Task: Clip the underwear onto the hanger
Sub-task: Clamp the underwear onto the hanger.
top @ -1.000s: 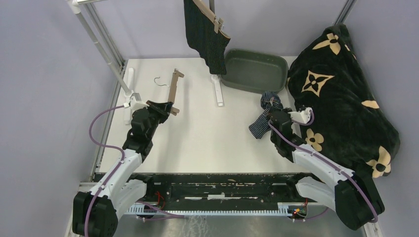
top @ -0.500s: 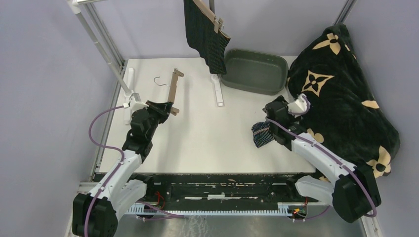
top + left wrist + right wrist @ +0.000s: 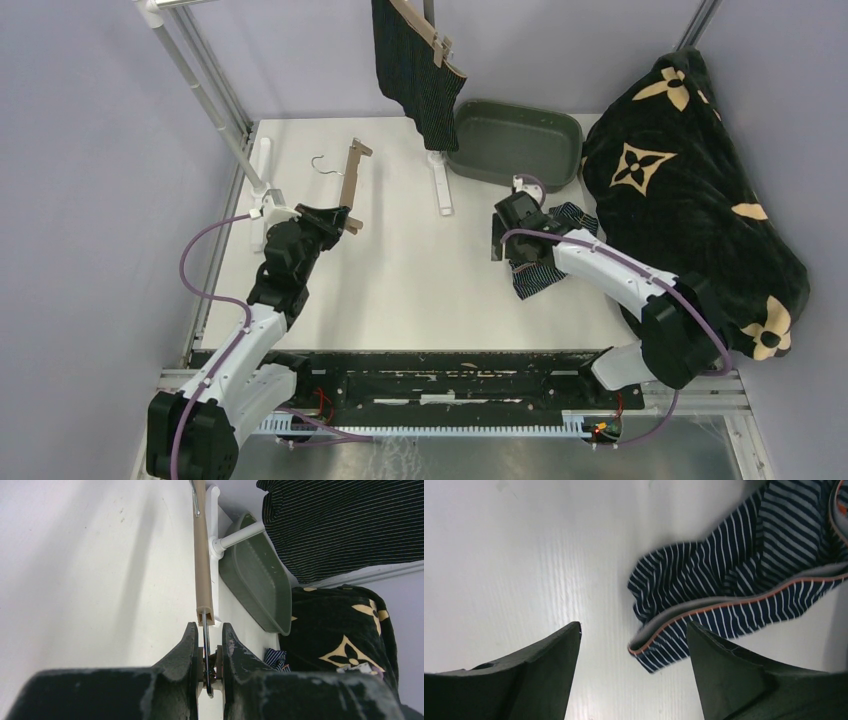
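The navy striped underwear [image 3: 541, 272] [image 3: 734, 595] lies crumpled on the white table. My right gripper [image 3: 498, 238] [image 3: 633, 626] hovers open just left of it, holding nothing; the cloth's orange-edged hem lies between the fingertips, apart from both. A tan hanger [image 3: 352, 182] [image 3: 202, 555] is held above the table at the left. My left gripper [image 3: 335, 218] [image 3: 207, 647] is shut on the metal clip at its near end. The black pinstriped underwear [image 3: 415, 65] [image 3: 345, 525] hangs clipped to another hanger at the top centre.
A green bin [image 3: 515, 140] [image 3: 255, 580] stands at the back, and a white stand foot [image 3: 440, 185] beside it. The big black blanket with tan flowers [image 3: 690, 200] [image 3: 340, 630] fills the right side. A metal rack frame [image 3: 200, 80] rises at the left.
My right gripper opened and let go of the navy underwear, which dropped onto the table. That gripper then swung left and down. The left arm stayed still.
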Action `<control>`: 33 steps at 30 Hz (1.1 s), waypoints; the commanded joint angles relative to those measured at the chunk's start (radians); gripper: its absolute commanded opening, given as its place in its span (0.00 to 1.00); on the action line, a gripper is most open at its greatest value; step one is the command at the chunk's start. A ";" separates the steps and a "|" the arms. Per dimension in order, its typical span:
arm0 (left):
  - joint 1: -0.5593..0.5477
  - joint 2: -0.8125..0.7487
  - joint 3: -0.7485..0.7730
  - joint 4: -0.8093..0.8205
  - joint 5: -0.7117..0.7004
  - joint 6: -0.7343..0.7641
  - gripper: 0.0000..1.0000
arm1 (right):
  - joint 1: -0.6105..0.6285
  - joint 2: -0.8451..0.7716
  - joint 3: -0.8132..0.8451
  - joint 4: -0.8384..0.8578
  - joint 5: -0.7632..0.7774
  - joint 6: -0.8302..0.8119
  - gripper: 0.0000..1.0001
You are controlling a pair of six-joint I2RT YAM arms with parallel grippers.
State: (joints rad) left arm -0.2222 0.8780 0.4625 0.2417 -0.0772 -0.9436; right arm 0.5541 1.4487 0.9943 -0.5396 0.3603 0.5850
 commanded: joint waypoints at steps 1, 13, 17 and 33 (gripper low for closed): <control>0.000 -0.002 0.005 0.081 -0.007 -0.014 0.03 | 0.052 -0.090 -0.067 -0.095 0.026 -0.015 0.85; 0.000 0.014 -0.001 0.094 0.007 -0.021 0.03 | 0.130 -0.128 -0.181 -0.080 0.079 0.025 0.70; 0.000 0.016 -0.001 0.097 0.004 -0.021 0.03 | 0.154 -0.060 -0.145 -0.078 0.112 0.015 0.68; 0.000 0.040 -0.008 0.116 0.008 -0.021 0.03 | 0.221 0.101 -0.046 -0.092 0.290 0.070 0.53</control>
State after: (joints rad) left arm -0.2222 0.9127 0.4511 0.2646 -0.0750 -0.9440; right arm 0.7609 1.5318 0.8906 -0.6296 0.5575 0.6304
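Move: The underwear lies spread on the table, its middle about 9 cm to the right of the open right hand, level with it and some 9 cm lower; its near waistband corner is roughly 5 cm back and 2 cm right of the hand, equally low. The grey bin stands about 22 cm ahead, the rack post's foot 13 cm ahead and 14 cm left. From the left hand, the underwear is about 41 cm right and 4 cm back, 19 cm below. Draw the right gripper back about 7 cm while sinking towards the underwear's near waistband corner, then lower it on to some 5 cm below its start and ease forward 1–2 cm. Roll the left side of the hand down about 15 degrees, tip the fingers slightly steeper, and bring them from wide open to about half open, poised just over the corner without gripping. ##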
